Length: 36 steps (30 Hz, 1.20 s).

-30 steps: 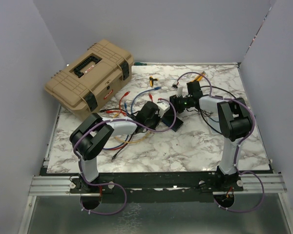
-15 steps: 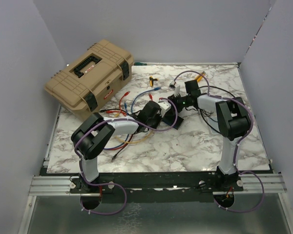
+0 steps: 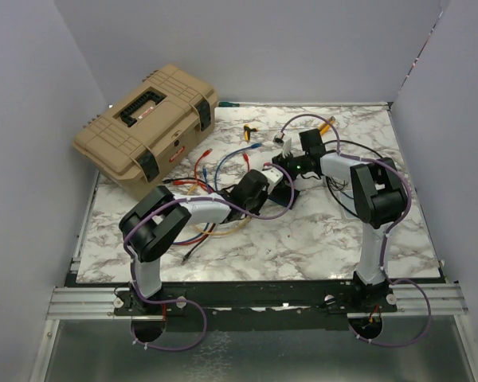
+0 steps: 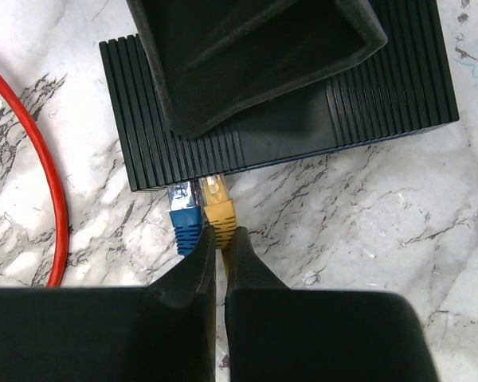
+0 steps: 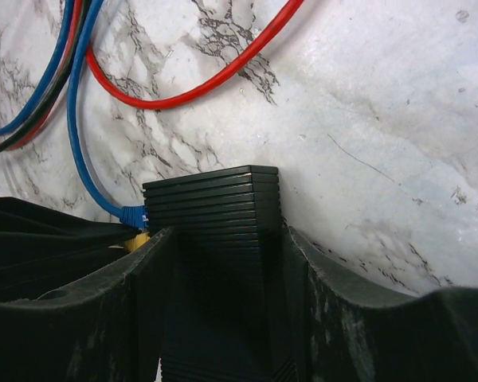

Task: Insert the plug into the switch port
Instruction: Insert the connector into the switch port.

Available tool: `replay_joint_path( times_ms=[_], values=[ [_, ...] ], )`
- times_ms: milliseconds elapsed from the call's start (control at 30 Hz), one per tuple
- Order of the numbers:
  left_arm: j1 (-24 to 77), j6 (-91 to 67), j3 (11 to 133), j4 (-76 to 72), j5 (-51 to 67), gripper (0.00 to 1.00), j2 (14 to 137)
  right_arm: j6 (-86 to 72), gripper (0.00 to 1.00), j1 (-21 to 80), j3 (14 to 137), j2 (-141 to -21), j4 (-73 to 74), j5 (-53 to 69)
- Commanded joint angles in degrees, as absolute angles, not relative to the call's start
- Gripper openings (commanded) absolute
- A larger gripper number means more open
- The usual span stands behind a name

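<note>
The switch [image 4: 382, 95] is a flat black ribbed box lying on the marble table; its port edge faces my left wrist camera. A blue plug [image 4: 185, 219] sits in one port. Right beside it, the yellow plug [image 4: 219, 208] has its tip at the neighbouring switch port. My left gripper [image 4: 221, 240] is shut on the yellow plug's cable just behind its boot. My right gripper [image 5: 227, 239] clamps the box [image 5: 215, 199] across its width from the far side. In the top view both grippers [image 3: 275, 185] [image 3: 291, 167] meet at mid-table and partly hide the box.
A tan toolbox [image 3: 147, 127] stands at the back left. Loose red, blue and black cables [image 3: 215, 167] lie between it and the grippers. A red cable [image 4: 44, 159] curves left of the box. A small yellow-black tool [image 3: 249, 130] lies further back.
My left gripper has moved only slightly, still up against the box, partly covering it in the top view. The right gripper shifted slightly back and left with the box.
</note>
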<state>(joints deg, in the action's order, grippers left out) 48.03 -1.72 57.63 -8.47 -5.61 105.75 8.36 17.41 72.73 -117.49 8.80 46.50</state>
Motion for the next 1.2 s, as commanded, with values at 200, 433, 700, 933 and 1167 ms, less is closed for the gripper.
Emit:
replay_joint_path(
  times_ms=[200, 433, 700, 933, 1167],
  values=[
    [48.0, -3.7, 62.4, -30.4, -7.7, 0.0, 106.6, 6.9, 0.55, 24.1, 70.4, -120.8, 21.5, 53.4],
    [50.2, -3.6, 57.8, -24.9, -10.6, 0.1, 104.3, 2.4, 0.55, 22.0, 69.1, -119.5, 17.9, 41.9],
    [51.3, -5.3, 55.7, -16.1, -14.0, 0.38, 100.1, 3.1, 0.55, 21.8, 70.5, -120.6, 19.4, 36.5],
    [52.5, -9.2, 57.7, -7.4, -18.1, 0.47, 98.1, 3.3, 0.55, 21.8, 71.3, -121.4, 20.1, 33.8],
    [52.7, -15.1, 56.8, -0.3, -17.8, 0.44, 95.4, 3.2, 0.55, 21.7, 70.9, -120.9, 19.6, 33.7]
  ],
)
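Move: The left fingers hold the yellow plug, already in the mouth of its port; the port lies about 2 cm ahead and 1 cm to their right, a touch lower. Just ahead and to the left, some 1 cm each way, is the blue plug. The switch's middle is roughly 2 cm ahead and 5 cm right, and a red cable arcs past about 5 cm ahead and 4 cm left. From the right hand, gripping the switch, the port lies about 4 cm back and 1 cm left. The left hand first eases the yellow plug barely half a centimetre forward against the port, then its fingers open from shut to nearly half wide, let go of the plug and lift about 5 cm straight up, with the wrist turning some 10 degrees, mostly counter-clockwise. The right hand keeps its grip across the switch near the plugs and, late on, shifts about 1.5 cm left with it. ##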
